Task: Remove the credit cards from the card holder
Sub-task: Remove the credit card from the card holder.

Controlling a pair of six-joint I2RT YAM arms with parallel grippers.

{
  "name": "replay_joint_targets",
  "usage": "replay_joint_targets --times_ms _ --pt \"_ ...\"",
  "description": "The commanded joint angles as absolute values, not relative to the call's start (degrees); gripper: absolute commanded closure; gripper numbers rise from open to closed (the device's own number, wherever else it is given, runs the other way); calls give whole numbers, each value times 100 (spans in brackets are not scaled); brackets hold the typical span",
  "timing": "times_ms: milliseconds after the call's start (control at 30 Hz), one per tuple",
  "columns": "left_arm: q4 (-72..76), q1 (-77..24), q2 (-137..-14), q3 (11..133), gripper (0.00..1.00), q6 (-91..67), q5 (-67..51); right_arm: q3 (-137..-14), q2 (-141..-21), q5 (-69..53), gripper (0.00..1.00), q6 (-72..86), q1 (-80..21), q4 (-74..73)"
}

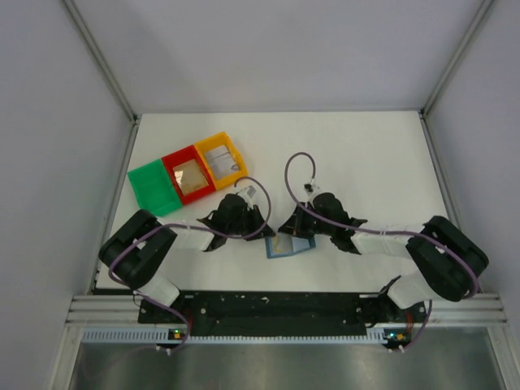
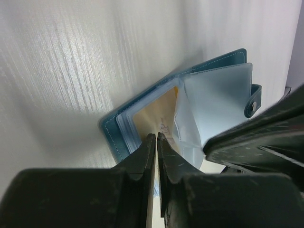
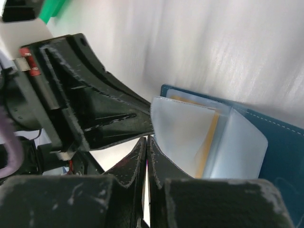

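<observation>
The blue card holder (image 1: pixel 299 245) lies open on the white table between my two grippers; its cover (image 2: pixel 110 130) shows in the left wrist view. A tan credit card (image 2: pixel 152 118) sits in a clear pocket. My left gripper (image 2: pixel 156 136) is shut, its tips over the middle of that card's face. My right gripper (image 3: pixel 147 138) is shut on the corner of a clear pocket leaf (image 3: pixel 183 130) and holds it raised off the holder (image 3: pixel 280 142). The card's yellow edge (image 3: pixel 211 137) shows behind the leaf. From above, the left gripper (image 1: pixel 266 231) and right gripper (image 1: pixel 286 227) almost touch.
Three small trays stand in a row at the back left: green (image 1: pixel 154 187), red (image 1: pixel 177 159) with a card in it, and yellow (image 1: pixel 236 154) with a card in it. White walls enclose the table on three sides.
</observation>
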State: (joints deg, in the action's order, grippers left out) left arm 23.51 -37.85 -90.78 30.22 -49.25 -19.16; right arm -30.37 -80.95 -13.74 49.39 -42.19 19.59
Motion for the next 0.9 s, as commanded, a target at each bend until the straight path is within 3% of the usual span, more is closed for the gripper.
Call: replay_joint_targets --times_ms 0,167,467,733,867 --pt "2039 -3797 -8974 2865 90 -4746 -1714 -2673 -8726 -1608 100 5326 -4149 2952" --pt "2030 -3797 -8939 2839 90 -4746 -1670 -2391 -9044 -1547 100 5291 -4061 2998" --pt "2276 -3797 -8746 2725 90 -4843 -1792 -2610 -8430 -1476 99 4826 -4061 2216" --pt "2110 -3832 -8341 3031 87 -4702 -2021 -3321 -7357 -941 84 3965 -4061 617" --pt "2074 -3955 -8446 3295 86 -4676 -2127 -3603 -6962 -677 70 3499 -4069 45"
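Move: Just behind the right hand's shut fingertips is the card in the holder's left pocket: its middle lies about 3 cm back, 1 cm left and 5 cm below. The holder's right pocket lies about 3 cm back, 5 cm right and 5 cm lower; the snap strap is also 3 cm back, some 9 cm right and 5 cm down. From the left hand, the card is 3 cm back, 2 cm right and 2 cm below. Dipping about 5 cm and slightly back and right with shut fingers, the right hand reaches down to the left pocket and lingers there, then drags on rightwards a further 1.5 cm, starts opening and climbs straight back up, roughly 3 cm right of its start. The left hand keeps its place at the pocket's left side until, late on, it eases 1 cm back and rises 2 cm. ##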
